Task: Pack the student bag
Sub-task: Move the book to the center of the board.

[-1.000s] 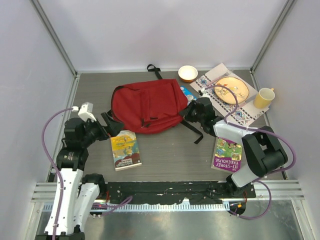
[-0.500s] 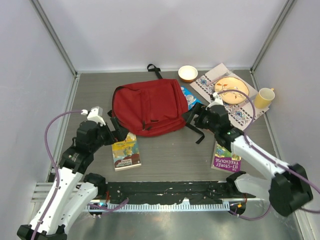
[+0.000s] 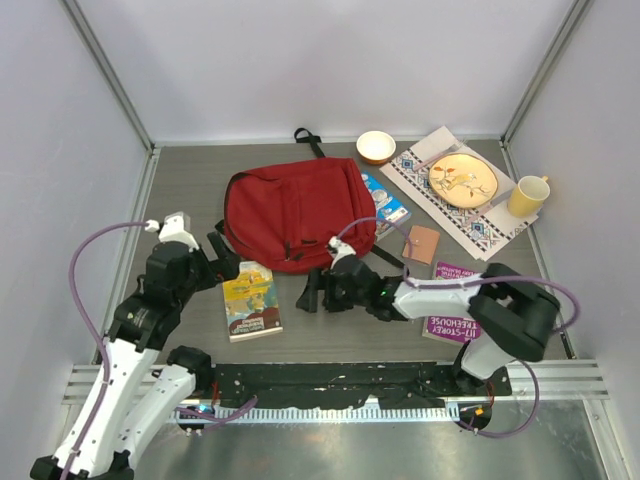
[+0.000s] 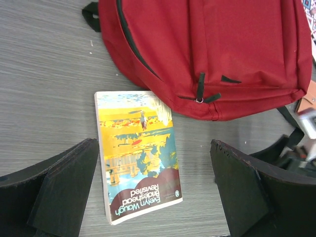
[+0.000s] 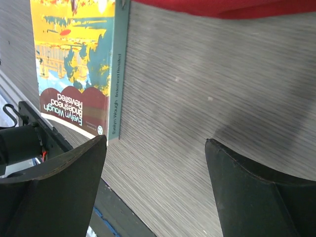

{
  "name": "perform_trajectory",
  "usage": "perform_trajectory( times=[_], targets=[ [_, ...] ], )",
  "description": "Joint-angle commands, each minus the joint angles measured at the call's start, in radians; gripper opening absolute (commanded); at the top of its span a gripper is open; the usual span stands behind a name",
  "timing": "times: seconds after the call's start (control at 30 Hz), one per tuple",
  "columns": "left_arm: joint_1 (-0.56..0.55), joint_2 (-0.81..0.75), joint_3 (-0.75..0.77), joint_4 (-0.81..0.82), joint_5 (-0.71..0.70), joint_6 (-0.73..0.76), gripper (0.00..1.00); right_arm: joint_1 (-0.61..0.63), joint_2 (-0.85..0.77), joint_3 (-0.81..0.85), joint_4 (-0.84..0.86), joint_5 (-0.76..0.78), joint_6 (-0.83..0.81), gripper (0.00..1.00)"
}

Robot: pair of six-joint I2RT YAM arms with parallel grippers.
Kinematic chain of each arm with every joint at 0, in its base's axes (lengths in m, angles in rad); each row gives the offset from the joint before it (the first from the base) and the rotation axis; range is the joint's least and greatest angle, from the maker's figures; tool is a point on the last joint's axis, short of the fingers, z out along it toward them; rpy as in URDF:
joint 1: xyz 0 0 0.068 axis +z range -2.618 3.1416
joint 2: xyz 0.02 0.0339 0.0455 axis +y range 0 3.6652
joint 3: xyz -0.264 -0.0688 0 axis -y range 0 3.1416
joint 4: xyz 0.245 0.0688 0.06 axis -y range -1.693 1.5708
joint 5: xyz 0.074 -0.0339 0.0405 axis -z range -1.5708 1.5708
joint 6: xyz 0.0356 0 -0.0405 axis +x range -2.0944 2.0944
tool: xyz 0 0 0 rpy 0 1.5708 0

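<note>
The student bag (image 3: 295, 210), a red backpack with black straps, lies flat at the table's middle back. It also shows in the left wrist view (image 4: 212, 49), and its edge shows in the right wrist view (image 5: 222, 7). A yellow paperback (image 3: 251, 300) lies just in front of the bag's left corner. My left gripper (image 3: 224, 257) is open and empty, above that book (image 4: 138, 153). My right gripper (image 3: 315, 290) is open and empty, low over bare table in front of the bag, to the right of the book (image 5: 74, 64).
A purple book (image 3: 455, 310) lies at the front right. A blue-covered book (image 3: 385, 205) and a small brown wallet (image 3: 421, 243) lie right of the bag. At the back right are a bowl (image 3: 376, 146), a plate (image 3: 463, 180) on a patterned mat, and a yellow mug (image 3: 527, 195).
My right arm swung from the bag's right side down and left to the table in front of the bag, uncovering the brown wallet. My left gripper shifted slightly near the yellow book.
</note>
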Motion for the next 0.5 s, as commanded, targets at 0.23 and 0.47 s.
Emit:
perform_trajectory(
  times=[0.23,0.47],
  targets=[
    [-0.002,-0.141,0.036,-0.073,-0.119,0.003,0.99,0.153,0.365,0.273,0.261,0.025,0.13,0.86],
    [-0.002,-0.158,0.03,-0.067,-0.141,-0.002,1.0,0.182,0.543,0.472,0.271,0.042,0.187,0.85]
  ],
)
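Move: The paperback book lies about 15 cm to the right hand's left and some 2 cm nearer the base, about 4 cm below it. The red bag's middle is roughly 20 cm ahead and 3 cm left of this hand; the brown wallet is about 13 cm ahead and 30 cm to its right. For the raised left hand the book is almost straight underneath, some 17 cm down. With its open fingers the right hand meets the book's spine side and pushes the book left, after sweeping low across the bare board from the right; it travels about 14 cm in all, sinking slightly and rolling its left side up some 10 degrees. The left hand, also open, draws off about 4 cm to the left, up and back. ##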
